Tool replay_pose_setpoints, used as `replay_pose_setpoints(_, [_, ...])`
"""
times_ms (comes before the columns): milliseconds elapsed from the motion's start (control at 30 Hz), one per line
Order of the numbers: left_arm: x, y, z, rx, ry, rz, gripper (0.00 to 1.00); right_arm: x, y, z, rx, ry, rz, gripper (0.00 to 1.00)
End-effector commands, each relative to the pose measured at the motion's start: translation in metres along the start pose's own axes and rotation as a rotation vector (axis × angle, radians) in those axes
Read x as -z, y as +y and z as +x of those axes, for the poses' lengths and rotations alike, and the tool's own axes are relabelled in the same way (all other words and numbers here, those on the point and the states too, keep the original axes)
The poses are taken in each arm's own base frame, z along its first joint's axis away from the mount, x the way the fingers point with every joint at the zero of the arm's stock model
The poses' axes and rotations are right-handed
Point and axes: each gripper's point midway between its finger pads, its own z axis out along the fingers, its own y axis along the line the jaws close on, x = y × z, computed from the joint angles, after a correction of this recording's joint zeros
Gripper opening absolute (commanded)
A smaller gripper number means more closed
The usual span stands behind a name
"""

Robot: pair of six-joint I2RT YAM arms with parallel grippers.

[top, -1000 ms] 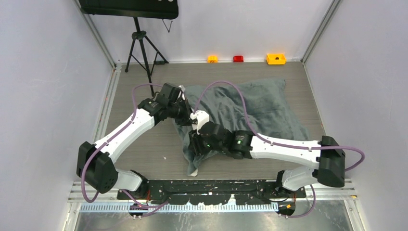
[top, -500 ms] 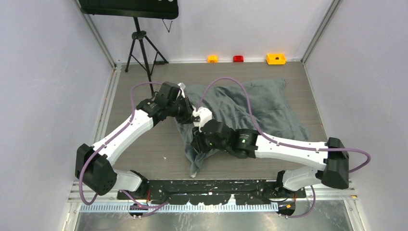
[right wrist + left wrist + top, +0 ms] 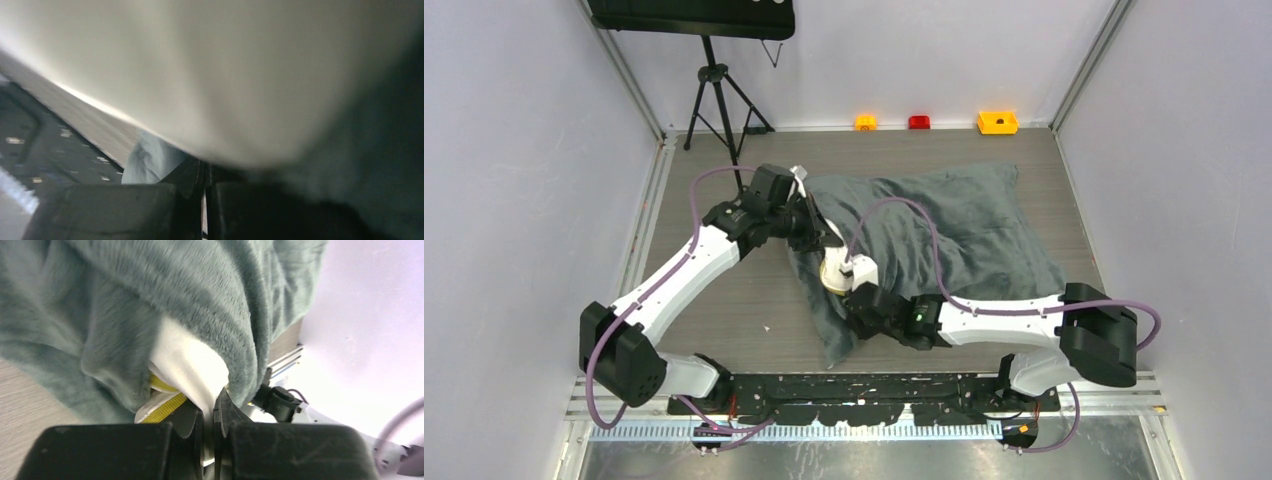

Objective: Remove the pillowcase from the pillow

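Observation:
The dark grey fuzzy pillowcase (image 3: 964, 230) lies across the middle of the table, with the pillow mostly hidden inside it. A white and yellow corner of the pillow (image 3: 832, 275) peeks out at the sack's left opening. My left gripper (image 3: 822, 232) is at that opening. In the left wrist view it (image 3: 209, 407) is shut on the white pillow (image 3: 190, 360) by its yellow band (image 3: 162, 407), with pillowcase (image 3: 165, 285) draped around. My right gripper (image 3: 846, 292) is just near of the exposed corner. In the right wrist view it (image 3: 205, 167) is shut on pillowcase fabric (image 3: 145, 160), with the blurred white pillow (image 3: 225, 75) above.
A black tripod (image 3: 714, 90) stands at the back left. Orange (image 3: 865, 122), red (image 3: 919, 122) and yellow (image 3: 997, 122) blocks sit along the back wall. Walls close in both sides. The right arm's purple cable (image 3: 894, 205) loops over the pillowcase.
My right gripper has moved down and slightly toward the near edge, and has closed. A white and yellow pillow corner now shows. My left gripper has shifted slightly farther back, still holding.

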Motion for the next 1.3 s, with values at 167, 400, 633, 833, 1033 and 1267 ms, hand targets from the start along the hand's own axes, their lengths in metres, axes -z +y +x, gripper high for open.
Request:
replay_pose_setpoints(167, [0.084,-0.099,-0.077,0.000,-0.233,0.430,0.00,0.030,-0.075,0.026,-0.150,-0.060,0.269,0.00])
replay_pose_setpoints(400, [0.086,-0.088,-0.067,0.000,-0.202,0.420,0.00,0.084,-0.161,0.003,-0.280,-0.152,0.592,0.00])
replay_pose_setpoints(633, [0.098,-0.043,-0.065,0.001,-0.231,0.302,0.00,0.115,-0.210,-0.004,-0.441,-0.153,0.647,0.00])
replay_pose_setpoints(833, [0.095,-0.026,-0.060,0.021,-0.224,0.290,0.00,0.106,-0.168,-0.027,-0.361,-0.096,0.361,0.19])
replay_pose_setpoints(1033, [0.083,-0.030,-0.049,-0.011,-0.152,0.339,0.00,0.127,-0.099,-0.061,-0.255,-0.080,0.003,0.63])
replay_pose_setpoints(1267, [0.065,-0.041,-0.028,-0.061,-0.098,0.332,0.00,0.166,-0.049,-0.111,-0.174,-0.152,-0.204,0.86])
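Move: The pillowcase's near edge by its opening is right at the right fingertips, 1 cm or so below the hand point. The bared white part of the pillow bulges about 7 cm farther out, 3 cm left and 5 cm above; the case's loose corner lies some 9 cm back, 4 cm left and 8 cm down. For the left hand, which already pinches the pillow's end, that bared part is roughly 5 cm back, 1 cm left and 6 cm below, and the case's edge 12 cm back, 2 cm right and 12 cm down. The pillowcase's edge is what the right hand tugs at: its almost shut fingers finish closing, dip about 3 cm, then sweep some 20 cm right and partly forward, turning about 40 degrees clockwise, before opening wide, turning back, rising and drifting back left. Meanwhile the left hand keeps its pinch on the pillow, raising it and drawing it left about 5 cm away from the right hand. ##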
